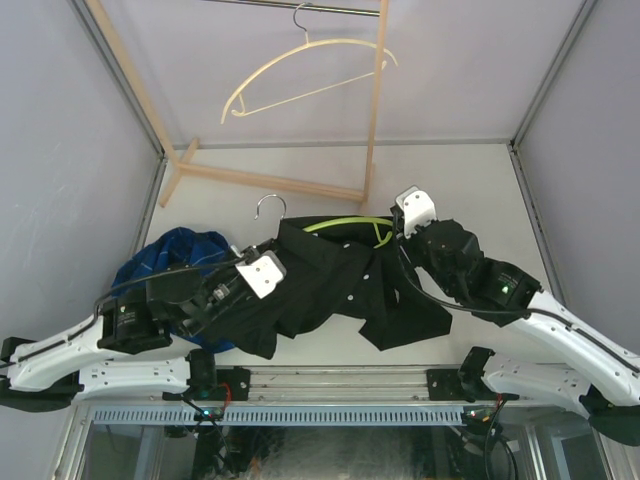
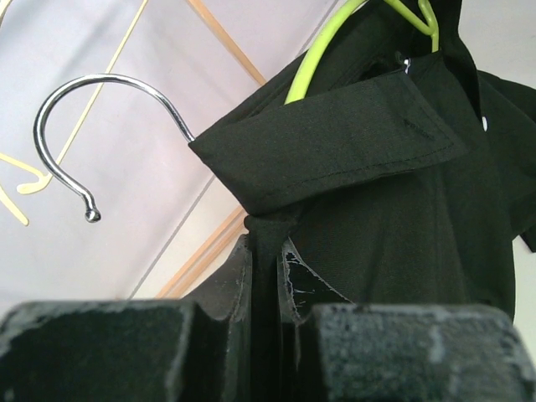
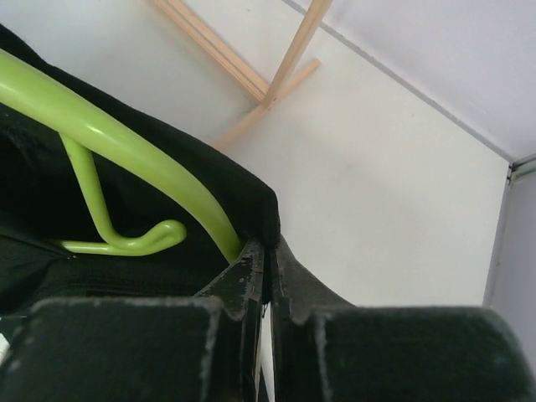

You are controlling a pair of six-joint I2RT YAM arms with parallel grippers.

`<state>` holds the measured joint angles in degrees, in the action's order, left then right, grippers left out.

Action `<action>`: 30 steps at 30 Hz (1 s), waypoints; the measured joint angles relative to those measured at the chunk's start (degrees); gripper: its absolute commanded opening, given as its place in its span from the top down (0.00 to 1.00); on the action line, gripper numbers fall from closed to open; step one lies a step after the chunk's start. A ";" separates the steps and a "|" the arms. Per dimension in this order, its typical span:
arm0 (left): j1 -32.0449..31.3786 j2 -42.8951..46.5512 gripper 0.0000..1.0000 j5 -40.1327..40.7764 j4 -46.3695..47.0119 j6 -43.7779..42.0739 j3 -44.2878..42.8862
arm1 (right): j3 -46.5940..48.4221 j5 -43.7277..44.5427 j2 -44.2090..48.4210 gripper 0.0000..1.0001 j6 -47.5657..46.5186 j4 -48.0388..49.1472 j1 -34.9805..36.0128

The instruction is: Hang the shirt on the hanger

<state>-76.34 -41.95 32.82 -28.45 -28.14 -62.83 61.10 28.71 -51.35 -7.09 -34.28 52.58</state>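
The black shirt (image 1: 330, 285) is held up above the table between my grippers, draped over the lime-green hanger (image 1: 345, 222). The hanger's metal hook (image 1: 268, 204) sticks out at the far left of the cloth. In the left wrist view my left gripper (image 2: 268, 255) is shut on a fold of the shirt (image 2: 402, 209) just below the collar, with the hook (image 2: 75, 126) up to its left. My right gripper (image 3: 268, 244) is shut on the shirt's edge (image 3: 243, 180), right where the green hanger arm (image 3: 126, 142) ends. From above, the left gripper (image 1: 285, 262) and right gripper (image 1: 398, 225) hold opposite sides.
A blue plaid shirt (image 1: 170, 255) is heaped under my left arm. A wooden rack (image 1: 270, 180) stands at the back, and a cream hanger (image 1: 300, 70) hangs from its rail. Grey walls close in both sides.
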 measured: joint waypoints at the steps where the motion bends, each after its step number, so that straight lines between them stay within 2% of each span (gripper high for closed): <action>1: 0.00 0.00 1.00 0.04 -0.22 0.02 0.00 | -0.37 0.39 0.11 1.00 0.20 0.31 0.11; 8: -0.04 1.68 1.00 -0.90 -1.07 0.66 0.22 | -7.02 -0.31 7.98 1.00 8.61 4.98 -1.86; 15: -0.39 4.87 1.00 -4.09 1.42 3.93 2.34 | -14.56 -15.85 22.27 1.00 26.69 10.54 -13.00; 20: -0.42 6.03 1.00 -4.83 0.90 4.68 3.30 | -19.23 -24.48 23.80 0.97 35.39 12.55 -19.61; 23: -0.42 6.36 1.00 -4.83 0.59 4.83 3.82 | -20.76 -27.36 23.78 0.87 38.27 12.81 -21.70; 28: -0.42 7.91 1.00 -5.01 0.02 5.11 3.93 | -21.73 -31.01 23.82 0.62 40.57 14.05 -24.20; 30: -0.42 8.61 1.00 -4.96 -0.04 5.11 3.93 | -21.73 -31.41 23.96 0.56 40.52 13.94 -24.87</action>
<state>-76.75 -33.34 27.86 -28.49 -23.03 -58.89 39.38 -2.70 -27.40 33.43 -20.34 27.70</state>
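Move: The right hand pinches the black shirt's edge beside the green hanger's right end, which lies about 2 cm to its left, level with the fingertips; the hanger's hook is some 22 cm to its left and 4 cm farther out. The left hand holds the shirt by the collar, with that right end about 20 cm to its right and 2 cm ahead, and the hook some 6 cm straight ahead. Right hand backs off about 3 cm, rolling left side up some 50 degrees, then opens; left keeps hold, easing back-left. ##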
